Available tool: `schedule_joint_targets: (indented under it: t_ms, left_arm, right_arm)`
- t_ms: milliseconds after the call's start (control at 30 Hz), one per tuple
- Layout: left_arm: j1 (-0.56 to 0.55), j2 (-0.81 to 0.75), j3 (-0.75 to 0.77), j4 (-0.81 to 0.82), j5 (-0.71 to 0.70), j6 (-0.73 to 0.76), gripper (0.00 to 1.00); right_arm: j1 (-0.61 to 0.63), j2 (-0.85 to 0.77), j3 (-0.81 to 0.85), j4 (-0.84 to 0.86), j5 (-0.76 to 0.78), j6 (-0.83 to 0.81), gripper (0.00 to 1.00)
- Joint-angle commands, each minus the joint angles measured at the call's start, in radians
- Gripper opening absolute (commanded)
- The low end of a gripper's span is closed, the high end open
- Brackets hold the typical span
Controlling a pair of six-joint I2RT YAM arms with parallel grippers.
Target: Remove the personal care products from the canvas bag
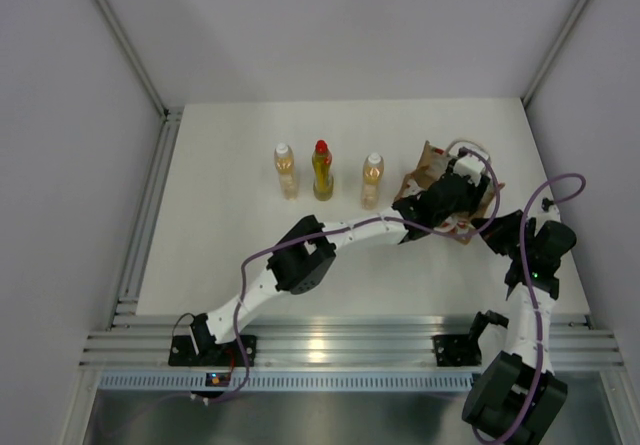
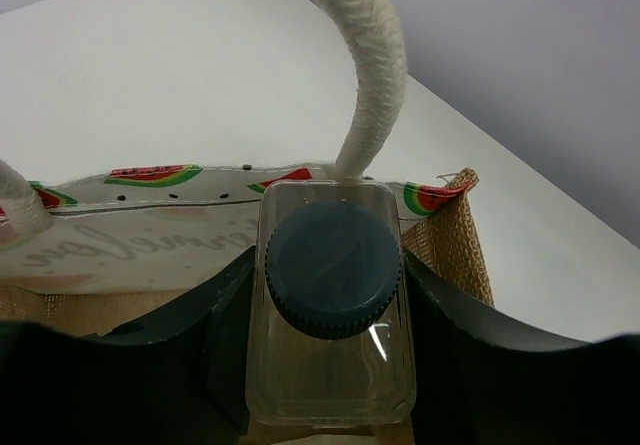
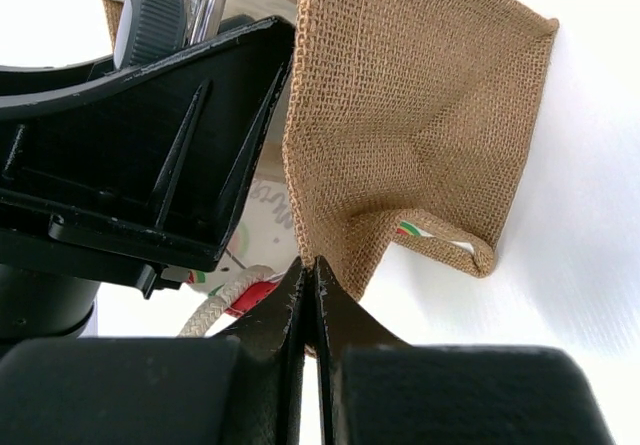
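The clear bottle (image 2: 330, 380) with a dark grey cap (image 2: 333, 268) sits upright between the fingers of my left gripper (image 2: 330, 310), which is shut on it just above the mouth of the canvas bag (image 2: 452, 250). The bag's white panel with watermelon prints (image 2: 150, 235) and a rope handle (image 2: 372, 65) lie behind it. My right gripper (image 3: 310, 270) is shut on the burlap edge of the canvas bag (image 3: 420, 115). Two amber bottles (image 1: 286, 171) (image 1: 372, 180) and the yellow bottle with a red cap (image 1: 322, 170) stand in a row on the table, left of the bag (image 1: 427, 162).
The white table (image 1: 230, 235) has walls on both sides and an aluminium rail (image 1: 340, 345) along its near edge. Both arms reach to the bag at the right; the left gripper (image 3: 150, 145) fills the left of the right wrist view.
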Motion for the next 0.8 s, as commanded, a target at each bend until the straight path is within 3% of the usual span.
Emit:
schedule_joint_targets:
  t_ms: [0, 767]
  left_arm:
    - [-0.002, -0.152, 0.036, 0.035, -0.045, -0.005, 0.00]
    - [0.010, -0.323, 0.033, -0.029, 0.030, 0.021, 0.00]
  right_arm:
    - [0.007, -0.001, -0.015, 0.004, -0.014, -0.005, 0.01]
    - [0.007, 0.013, 0.005, 0.044, 0.047, 0.117, 0.00]
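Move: The left hand already grips the dark-capped bottle inside the canvas bag, whose middle lies some 6 cm to its left, level fore and aft, and 9 cm below. The bag's far rope handle stands about 8 cm ahead, 3 cm left, near its height; the standing white-capped bottle is roughly 25 cm left, 3 cm ahead, 6 cm lower. From the right hand the held bottle lies about 8 cm ahead, 1 cm right, 2 cm lower; the bag's middle is some 7 cm ahead, 6 cm left, 5 cm below. Keeping its grip on the dark-capped bottle, the left hand first eases it a couple of centimetres to the left, almost level and with a very slight tilt, then draws it up within the bag's mouth, rising about 6 cm in all with the pull still under way. The right hand stays put at the bag's near right edge, fingers still shut on the burlap, and only rolls by some 5 degrees. ##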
